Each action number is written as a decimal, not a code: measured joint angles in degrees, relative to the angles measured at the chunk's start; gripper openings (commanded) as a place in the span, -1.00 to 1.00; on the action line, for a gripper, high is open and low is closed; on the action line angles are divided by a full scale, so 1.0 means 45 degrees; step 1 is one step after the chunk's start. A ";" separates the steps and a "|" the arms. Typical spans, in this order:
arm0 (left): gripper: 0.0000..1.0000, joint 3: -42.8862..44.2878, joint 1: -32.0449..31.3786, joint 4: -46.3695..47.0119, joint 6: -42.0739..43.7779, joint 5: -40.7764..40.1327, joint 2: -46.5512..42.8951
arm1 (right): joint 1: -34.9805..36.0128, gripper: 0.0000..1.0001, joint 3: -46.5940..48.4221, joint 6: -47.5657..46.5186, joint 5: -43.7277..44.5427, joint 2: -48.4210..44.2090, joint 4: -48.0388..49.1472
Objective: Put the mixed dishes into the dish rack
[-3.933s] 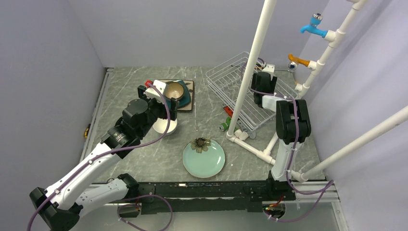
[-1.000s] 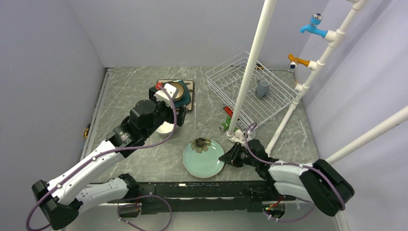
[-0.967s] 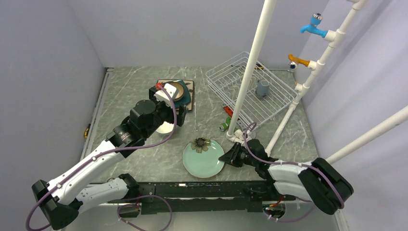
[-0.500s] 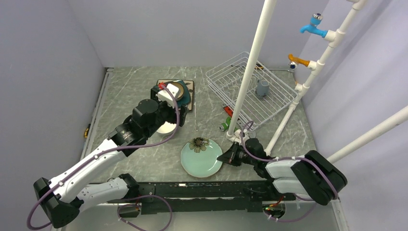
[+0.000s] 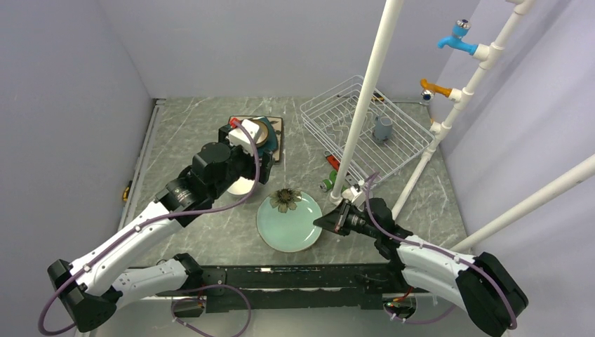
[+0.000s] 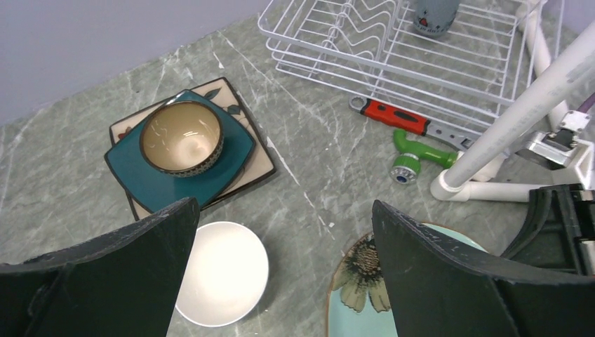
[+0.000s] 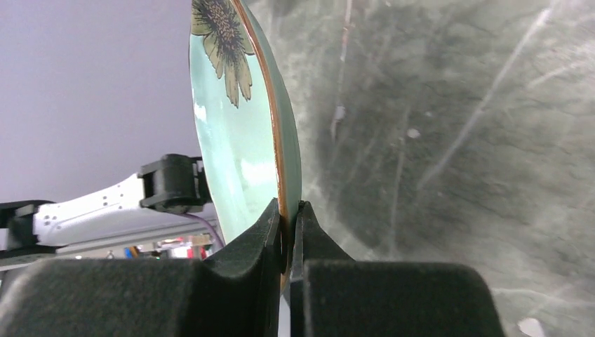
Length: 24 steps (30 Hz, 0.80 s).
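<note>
My right gripper [image 5: 328, 222] is shut on the right rim of the mint-green round plate [image 5: 288, 225] with a flower. The right wrist view shows the plate [image 7: 242, 133] edge-on, pinched between the jaws of the right gripper [image 7: 289, 217] and lifted at an angle to the table. My left gripper [image 6: 284, 210] hangs open above the white bowl [image 6: 221, 274] and the stacked plates. A brown bowl [image 6: 181, 137] sits on a teal square plate [image 6: 235, 151] stacked on a cream square plate [image 6: 261, 166]. A grey mug [image 5: 382, 128] stands in the white wire dish rack [image 5: 330, 112].
A white pipe frame [image 5: 365, 105] rises in front of the rack, its foot [image 6: 491, 189] on the table. A red-handled wrench [image 6: 393, 116] and a green fitting [image 6: 417, 156] lie beside the rack. Blue [image 5: 456, 38] and orange [image 5: 438, 89] taps stick out at the right.
My right gripper closed on the plate's rim, then raised the plate and carried it a little left and away. The left arm edged slightly farther over the stacked plates.
</note>
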 measured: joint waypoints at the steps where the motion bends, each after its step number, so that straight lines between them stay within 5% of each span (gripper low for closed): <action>1: 0.98 0.0078 0.0000 -0.0044 -0.0092 0.0005 0.0000 | 0.0000 -1.00 0.0083 0.0170 0.0000 -0.0068 0.0063; 9: 0.98 0.0894 0.0097 -0.0811 -0.1039 0.1171 0.0262 | 0.0000 -1.00 0.0175 0.0923 0.0019 -0.1175 0.0515; 19: 0.98 0.2633 0.1982 -0.2093 -0.2380 0.6062 0.2458 | 0.0000 -1.00 0.1481 0.0068 0.0102 -0.3249 -0.0695; 24: 0.78 0.3075 0.2565 -0.2837 -0.2608 0.7703 0.2982 | 0.0000 -1.00 0.1491 -0.0155 0.0155 -0.3823 -0.1132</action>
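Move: From the left gripper, the teal plate's middle is about 11 cm back, 9 cm right and 24 cm below; the white bowl is about 4 cm ahead, 5 cm left and 27 cm down. The right gripper already pinches the plate's right rim, its middle some 9 cm left, level fore-and-aft and 3 cm lower; the white pole's foot is about 10 cm ahead, 5 cm right and 7 cm below. Keep the right fingers shut on the plate's rim and raise it about 11 cm nearly straight up, rolling the wrist so the far edge comes up. Meanwhile bring the wide-open left gripper about 5 cm to the right towards the flowered side, rising slightly and then sinking, while it tips down some 25 degrees and turns clockwise. ##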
